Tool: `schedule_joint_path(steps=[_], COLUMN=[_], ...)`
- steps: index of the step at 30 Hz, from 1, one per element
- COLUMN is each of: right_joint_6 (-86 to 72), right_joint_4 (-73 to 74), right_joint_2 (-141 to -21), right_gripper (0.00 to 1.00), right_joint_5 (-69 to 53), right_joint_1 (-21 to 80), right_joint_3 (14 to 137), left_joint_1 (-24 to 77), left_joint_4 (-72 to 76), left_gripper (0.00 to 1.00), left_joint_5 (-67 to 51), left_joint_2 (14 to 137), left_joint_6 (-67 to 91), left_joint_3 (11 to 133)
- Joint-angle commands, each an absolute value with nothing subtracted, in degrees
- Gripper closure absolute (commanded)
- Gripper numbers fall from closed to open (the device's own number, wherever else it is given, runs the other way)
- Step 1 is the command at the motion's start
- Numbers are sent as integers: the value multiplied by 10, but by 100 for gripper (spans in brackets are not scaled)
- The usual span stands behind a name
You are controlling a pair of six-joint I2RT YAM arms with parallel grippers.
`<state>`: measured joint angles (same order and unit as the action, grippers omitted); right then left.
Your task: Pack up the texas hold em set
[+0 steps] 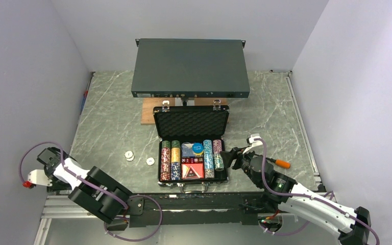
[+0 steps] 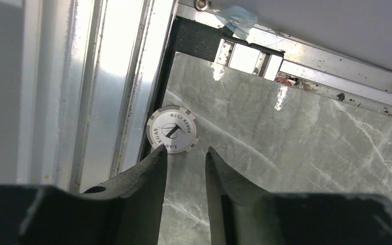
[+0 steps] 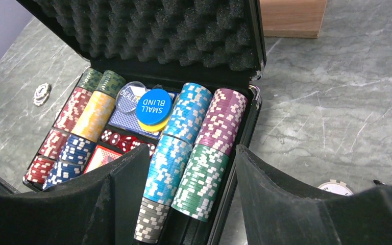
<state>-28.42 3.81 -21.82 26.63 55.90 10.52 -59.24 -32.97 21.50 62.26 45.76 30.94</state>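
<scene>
The texas hold em set is a black case (image 1: pixel 191 153) lying open mid-table, its foam-lined lid (image 3: pixel 148 30) standing up. Inside are rows of coloured chips (image 3: pixel 186 132), red dice (image 3: pixel 120 140), card decks and a blue "SMALL BLIND" disc (image 3: pixel 153 106). My right gripper (image 3: pixel 193 148) hangs open over the case's right side, its jaws either side of the blue and green chip rows, holding nothing. My left gripper (image 2: pixel 185 149) is open at the table's left edge, with a white poker chip (image 2: pixel 172 129) lying just beyond its tips and the left fingertip over the chip's rim.
Three white chips (image 1: pixel 129 155) (image 1: pixel 150 161) lie left of the case, and another (image 3: pixel 335 188) lies to its right. An orange-handled screwdriver (image 1: pixel 280 163) sits by the right arm. A large dark grey box (image 1: pixel 190 68) and a wooden board (image 1: pixel 148 109) stand behind. An aluminium rail (image 2: pixel 107 87) borders the table.
</scene>
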Motion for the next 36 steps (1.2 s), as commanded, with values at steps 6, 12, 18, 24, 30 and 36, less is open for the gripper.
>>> schedule_joint_path(steps=[6, 12, 18, 24, 30, 36], right_joint_6=[-276, -276, -275, -275, -275, -274], right_joint_4=[15, 16, 17, 14, 11, 11], right_joint_2=[-219, -214, -211, -222, -224, -226], right_gripper=[35, 35, 35, 35, 35, 35], right_joint_5=[263, 263, 263, 263, 263, 262], right_joint_1=[560, 560, 560, 560, 560, 560], right_joint_3=[112, 111, 110, 112, 112, 112], left_joint_1=[-595, -596, -604, -603, -595, -539], left_joint_4=[-332, -365, -377, -369, -409, -398], left_gripper=[83, 87, 90, 96, 100, 100], left_joint_5=[302, 311, 302, 303, 360, 364], left_joint_2=[605, 663, 740, 752, 776, 784], left_joint_6=[462, 473, 456, 423, 433, 408], left_joint_3=[313, 349, 385, 396, 428, 435])
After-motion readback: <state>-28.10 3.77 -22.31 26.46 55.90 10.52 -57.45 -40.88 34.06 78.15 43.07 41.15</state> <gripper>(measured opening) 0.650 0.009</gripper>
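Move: The white chip at the table's near-left corner lies about 1 cm back, 2 cm left and 2 cm below the left hand. The aluminium rail runs roughly 5 cm nearer the base than the chip. Two loose chips lie about 16 cm ahead and 27 cm to the hand's right; another is some 13 cm ahead and 36 cm right. From the right hand, the corner chip is about 70 cm left, 12 cm back and 11 cm below. No clear contact: the left fingers close from about half open to fully shut with nothing between them. The hand goes back about 3 cm and a little left, rising slightly, then dipping and coming up again, to bring its tips past the white chip to its rail-side edge. The wrist tilts some 20 degrees, swinging the fingertips towards the base. ##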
